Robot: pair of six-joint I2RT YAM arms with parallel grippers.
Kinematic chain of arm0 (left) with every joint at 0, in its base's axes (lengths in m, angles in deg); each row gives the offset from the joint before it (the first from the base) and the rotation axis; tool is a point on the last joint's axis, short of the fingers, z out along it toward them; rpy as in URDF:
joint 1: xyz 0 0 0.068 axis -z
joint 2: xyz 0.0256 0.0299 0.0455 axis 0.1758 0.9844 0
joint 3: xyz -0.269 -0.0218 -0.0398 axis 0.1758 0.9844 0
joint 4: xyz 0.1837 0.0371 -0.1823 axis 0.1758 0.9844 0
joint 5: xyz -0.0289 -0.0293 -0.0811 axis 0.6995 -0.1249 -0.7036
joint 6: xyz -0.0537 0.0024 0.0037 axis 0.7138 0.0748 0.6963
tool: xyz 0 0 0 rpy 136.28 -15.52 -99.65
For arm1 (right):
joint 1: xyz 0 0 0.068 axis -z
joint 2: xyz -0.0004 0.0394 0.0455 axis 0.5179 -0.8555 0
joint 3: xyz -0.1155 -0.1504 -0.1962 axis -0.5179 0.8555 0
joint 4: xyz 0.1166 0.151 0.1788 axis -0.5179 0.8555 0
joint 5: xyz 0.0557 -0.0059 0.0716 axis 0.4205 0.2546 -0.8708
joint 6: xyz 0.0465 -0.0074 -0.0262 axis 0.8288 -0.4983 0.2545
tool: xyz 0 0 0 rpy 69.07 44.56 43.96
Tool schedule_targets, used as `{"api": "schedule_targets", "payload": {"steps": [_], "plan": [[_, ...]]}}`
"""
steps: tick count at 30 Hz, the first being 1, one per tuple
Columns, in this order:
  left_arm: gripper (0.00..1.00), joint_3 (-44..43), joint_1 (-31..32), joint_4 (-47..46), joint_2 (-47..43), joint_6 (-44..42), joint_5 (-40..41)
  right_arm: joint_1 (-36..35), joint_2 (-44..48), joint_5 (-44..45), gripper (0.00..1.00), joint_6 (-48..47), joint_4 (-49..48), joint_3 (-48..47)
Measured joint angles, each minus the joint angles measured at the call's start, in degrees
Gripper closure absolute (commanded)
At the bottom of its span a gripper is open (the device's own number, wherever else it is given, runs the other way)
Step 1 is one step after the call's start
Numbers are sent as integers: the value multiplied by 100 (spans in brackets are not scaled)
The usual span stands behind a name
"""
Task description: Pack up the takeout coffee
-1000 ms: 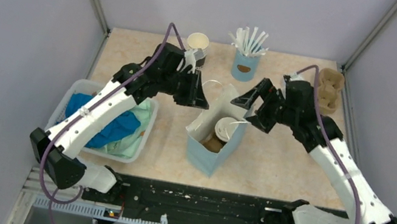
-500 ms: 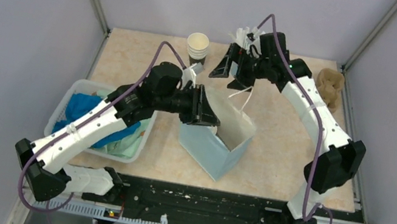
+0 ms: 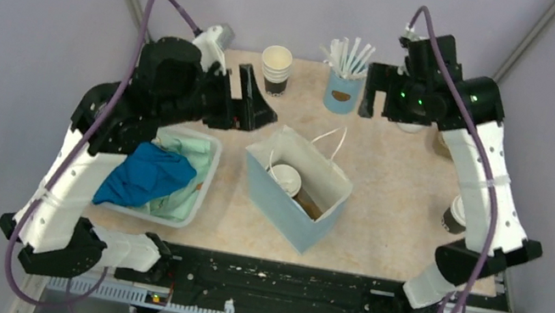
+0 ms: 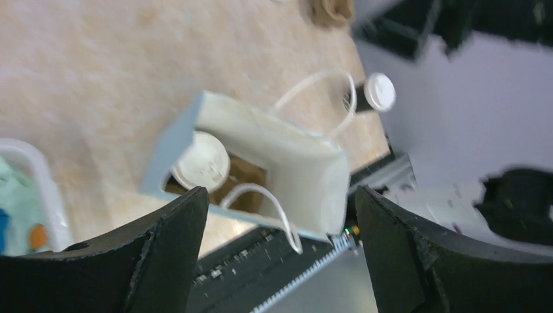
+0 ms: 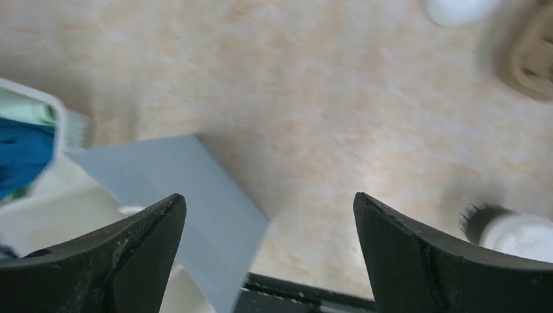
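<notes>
A light blue paper bag (image 3: 296,203) stands open mid-table. Inside it sits one takeout coffee (image 3: 285,179), its white lid (image 4: 201,162) showing beside something brown. A second lidded takeout coffee (image 3: 456,215) stands on the table at the right, partly behind the right arm, and appears again in the right wrist view (image 5: 522,235). My left gripper (image 3: 244,108) hangs open, raised behind and left of the bag, holding nothing. My right gripper (image 3: 375,96) is open and empty, high over the back right of the table.
A stack of lidless cups (image 3: 276,66) and a light blue cup of white sticks (image 3: 344,82) stand at the back. A clear bin (image 3: 193,202) of blue and green cloths lies left of the bag. A brown cup carrier (image 5: 535,52) sits at the back right.
My left gripper has opened and pulled up and back-left, away from the bag's rim. The right arm has swung from over the bag toward the back right. The bag now stands free.
</notes>
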Motion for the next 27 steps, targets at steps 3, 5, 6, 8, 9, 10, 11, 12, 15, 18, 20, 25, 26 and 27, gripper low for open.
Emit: {"api": "schedule_targets", "payload": {"steps": [3,5,6,8,9,10,11,12,15,18,20,25,26,27], "plan": [[11,-675,-601,157,538,-494,17,57,968,776,1,-116,184,1058],[10,-708,-909,219,903,-813,-98,225,1620,1075,1,-142,258,1751],[10,-699,-992,234,1099,-953,-166,369,1864,1165,1,-170,295,2004],[9,-640,-1043,240,1515,-1207,-319,922,2358,1381,1,-229,313,2618],[9,-581,-1073,256,1694,-1335,-407,1156,2487,1480,1,-243,330,2828],[9,-542,-1095,297,1801,-1438,-483,1482,2632,1554,1,-267,286,3104],[9,-509,-1113,334,1860,-1515,-546,1816,2743,1580,1,-297,234,3410],[9,-481,-1134,372,1869,-1604,-619,2138,2820,1547,1,-339,140,3709],[9,-479,-1172,415,1751,-1775,-763,3163,2909,1276,1,-396,-177,4581],[8,-479,-1180,420,1491,-1969,-879,3729,2822,1060,1,-426,-352,5084],[8,-472,-1180,435,1303,-2107,-953,3904,2710,946,1,-457,-411,5141],[8,-111,-1180,422,693,-2332,-1119,4131,2354,750,2,-549,-525,5040],[8,-61,-1180,431,601,-2356,-1147,4251,2245,660,2,-566,-533,4966],[8,-9,-1165,428,518,-2367,-1143,4354,2164,597,2,-581,-557,4929]]}}
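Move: The lidded coffee cup still on the table stands about 31 cm to the right of the open right hand, some 10 cm back and 30 cm below. From that same hand, the bag is roughly 14 cm left and 18 cm back, the white lids about 21 cm ahead and 19 cm right, and the cup carrier 20 cm ahead and 34 cm right. From the left hand the cup lies about 59 cm right and 2 cm ahead. To the lidded cup comes the empty right hand, swinging some 26 cm right while drawing back and then sinking steeply, its fingers wide open, turning clockwise about 40 degrees and tipping to point more steeply down; it ends still clear above the cup. The open left hand dips forward and down about 9 cm, then draws back and partly up, near the bag's left side. ##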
